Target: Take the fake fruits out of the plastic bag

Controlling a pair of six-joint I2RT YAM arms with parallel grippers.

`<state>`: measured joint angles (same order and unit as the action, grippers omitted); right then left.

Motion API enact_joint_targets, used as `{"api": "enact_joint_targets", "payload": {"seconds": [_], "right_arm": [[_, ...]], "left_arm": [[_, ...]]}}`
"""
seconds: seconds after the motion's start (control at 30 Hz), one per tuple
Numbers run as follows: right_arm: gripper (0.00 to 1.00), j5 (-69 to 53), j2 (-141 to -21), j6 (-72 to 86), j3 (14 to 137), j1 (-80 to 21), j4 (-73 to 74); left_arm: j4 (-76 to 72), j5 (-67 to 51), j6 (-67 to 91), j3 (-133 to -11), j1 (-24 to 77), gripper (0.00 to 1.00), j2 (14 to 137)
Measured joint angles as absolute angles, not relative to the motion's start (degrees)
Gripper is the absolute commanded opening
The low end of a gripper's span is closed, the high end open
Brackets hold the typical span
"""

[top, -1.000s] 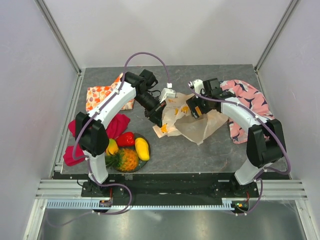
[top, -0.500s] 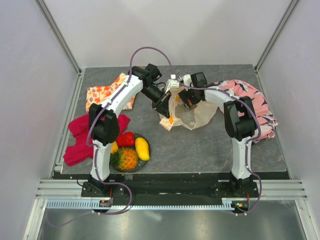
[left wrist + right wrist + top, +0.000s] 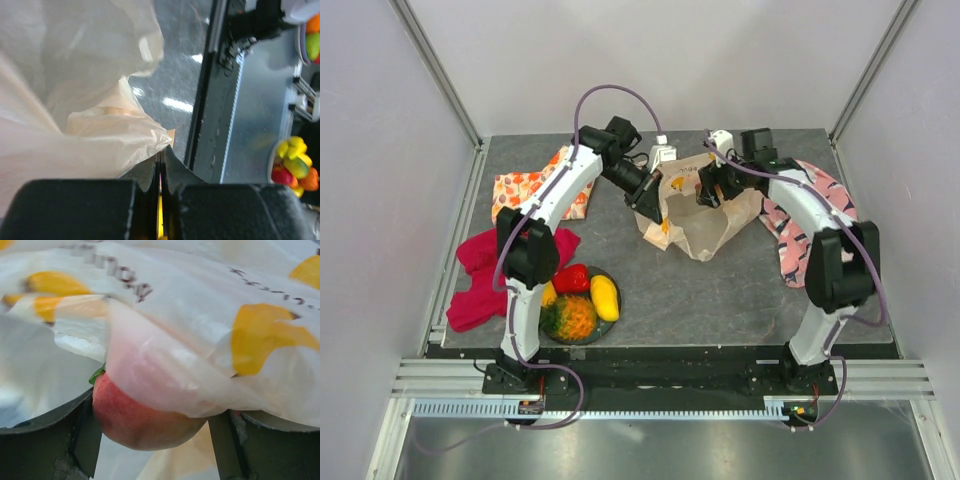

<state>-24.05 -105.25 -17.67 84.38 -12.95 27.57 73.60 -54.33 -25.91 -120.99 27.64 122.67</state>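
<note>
The cream plastic bag [image 3: 705, 222] printed with yellow bananas lies crumpled at mid-table. My left gripper [image 3: 650, 205] is shut on its left edge, and the film [image 3: 75, 100] bulges past my left gripper [image 3: 161, 155]. My right gripper [image 3: 710, 190] reaches into the bag from the right. Its jaws grip a pink-red round fruit [image 3: 137, 417], half under the bag film [image 3: 200, 340]. The fruit touches both fingers. A pineapple [image 3: 572, 318], red pepper [image 3: 572, 277] and mango [image 3: 605, 297] rest on a dark plate [image 3: 601, 276].
An orange-fruit-printed cloth [image 3: 525, 190] lies at the back left and a red cloth [image 3: 480, 275] beside the plate. A pink patterned cloth [image 3: 815, 205] lies under the right arm. Walls close the table on three sides, and a metal rail [image 3: 660, 380] runs along the near edge.
Both grippers have moved toward the back of the table, and the bag has been drawn along and bunched up between them. The fruits on the plate have not moved.
</note>
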Motion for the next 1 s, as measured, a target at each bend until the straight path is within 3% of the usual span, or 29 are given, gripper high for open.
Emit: {"api": "enact_joint_targets", "payload": {"seconds": [0.23, 0.43, 0.5, 0.57, 0.63, 0.8, 1.0], "right_arm": [[0.68, -41.3, -97.8, -21.6, 82.9, -10.7, 36.3], [0.68, -51.9, -99.4, -21.4, 84.2, -9.6, 43.4], [0.69, -53.4, -99.3, -21.2, 86.0, -9.2, 45.3], [0.71, -54.7, -98.7, -20.8, 88.3, -8.8, 46.4], [0.71, -56.9, -97.8, -19.3, 91.2, -8.3, 47.4], [0.67, -59.4, -94.4, -15.7, 96.6, -7.8, 46.4], [0.67, -49.8, -92.1, -16.5, 93.4, -7.9, 44.0]], "left_arm": [[68.6, -50.9, -20.2, -128.7, 23.7, 0.02, 126.8], [67.3, -50.5, -17.7, -131.1, 21.5, 0.11, 129.5], [67.1, -50.6, -17.3, -131.1, 21.7, 0.22, 129.5], [67.1, -50.5, -17.2, -131.1, 22.0, 0.43, 129.5], [67.2, -49.8, -16.8, -131.3, 22.1, 0.54, 129.5], [67.2, -47.9, -16.7, -132.3, 22.3, 0.64, 128.6], [67.2, -44.1, -16.7, -132.5, 22.2, 0.9, 122.5]]}}
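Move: The right hand already grips the peach in the bag's mouth; the plate lies about 26 cm to its left, 28 cm back and 12 cm lower, with the yellow mango some 5 cm right of the plate's middle and the red pepper about 5 cm beyond it. The left hand still pinches the bag's edge, and the peach is roughly 12 cm ahead, 9 cm right and 6 cm below it. Right draws the held peach back and up 15 cm; left goes forward 8 cm, then releases the bag. ##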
